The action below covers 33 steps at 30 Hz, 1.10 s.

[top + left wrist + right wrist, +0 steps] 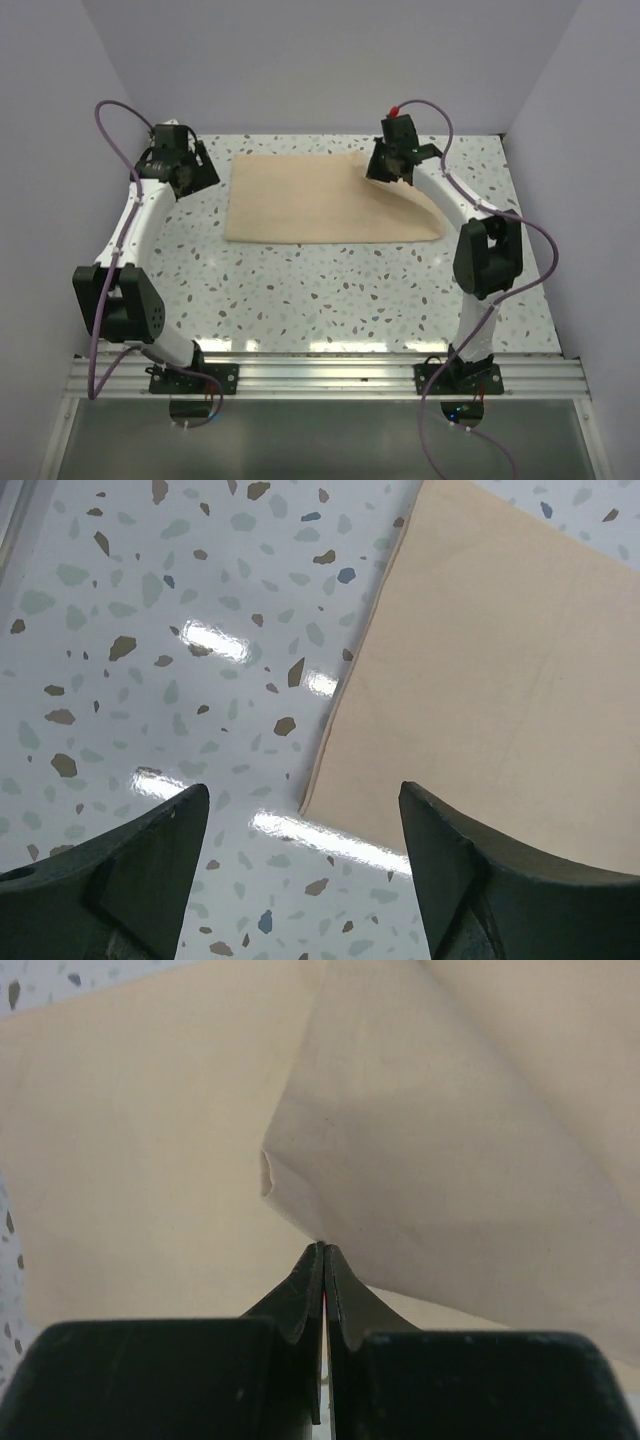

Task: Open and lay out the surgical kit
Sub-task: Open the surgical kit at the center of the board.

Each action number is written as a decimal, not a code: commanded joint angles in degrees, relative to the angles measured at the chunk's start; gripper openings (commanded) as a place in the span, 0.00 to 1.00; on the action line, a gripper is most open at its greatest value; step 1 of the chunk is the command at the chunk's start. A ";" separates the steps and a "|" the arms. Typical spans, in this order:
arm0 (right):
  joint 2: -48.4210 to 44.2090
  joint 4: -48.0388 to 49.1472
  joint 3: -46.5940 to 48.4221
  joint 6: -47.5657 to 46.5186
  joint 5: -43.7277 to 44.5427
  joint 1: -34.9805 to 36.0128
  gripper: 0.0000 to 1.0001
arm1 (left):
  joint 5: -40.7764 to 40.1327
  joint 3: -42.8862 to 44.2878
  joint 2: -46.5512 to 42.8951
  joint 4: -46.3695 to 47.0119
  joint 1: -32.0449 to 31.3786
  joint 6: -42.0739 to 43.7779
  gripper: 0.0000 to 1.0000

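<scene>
The surgical kit shows as a beige cloth wrap (310, 200) lying flat on the speckled table. Its right flap (415, 205) is lifted off the table. My right gripper (382, 170) is shut on the edge of that flap, and in the right wrist view the cloth (450, 1150) hangs taut from the pinched fingertips (322, 1250). My left gripper (197, 172) is open just off the wrap's left side. In the left wrist view a corner of the cloth (480, 680) lies between the spread fingers (302, 790), which touch nothing.
The speckled table (300, 290) runs to white walls at the back and both sides. A metal rail (320, 375) carrying both arm bases crosses the near edge. The right arm's links (488, 255) stand beside the wrap's near right corner.
</scene>
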 commanded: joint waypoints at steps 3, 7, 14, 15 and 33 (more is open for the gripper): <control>-18.55 0.09 -22.27 1.29 -5.70 3.44 0.00 | -2.06 -5.14 -9.84 1.41 -0.03 -1.68 0.81; -36.56 -3.15 -37.16 2.87 -8.17 5.12 0.00 | -4.51 -6.29 -15.29 -0.08 -2.23 -3.09 0.81; -71.91 -24.76 -49.67 8.85 -1.49 5.21 0.00 | -8.47 -6.90 -22.58 -7.11 -7.85 -8.89 0.81; -74.72 -29.22 -50.80 9.55 -1.40 5.21 0.00 | -8.39 -7.34 -24.68 -7.64 -8.99 -9.68 0.81; -80.03 -48.53 -42.82 8.94 4.14 5.12 0.97 | -0.92 -22.70 -40.44 -13.45 -10.49 -17.95 0.82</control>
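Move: The wrap's loose upper layer is already pinched in the right hand; the bare near edge of the table, where it is being taken, lies about 50 cm back, 10 cm to the right and 15 cm below. The wrap's near-right corner is roughly 19 cm back and 19 cm right of that hand, its middle 12 cm left and 2 cm back, both some 15 cm lower. From the idle left hand the same edge spot is about 40 cm back, 54 cm right and 18 cm down. The wrap's upper layer, still pinched in the shut right fingers, is swept fast back towards the robot, about 40 cm in all and some 12 cm to the right, swinging up on the way; late in the pull the fingers open wide and let go, the hand dipping before a small rise. The left hand, open and empty, backs off about 17 cm, rising first and then easing down. ##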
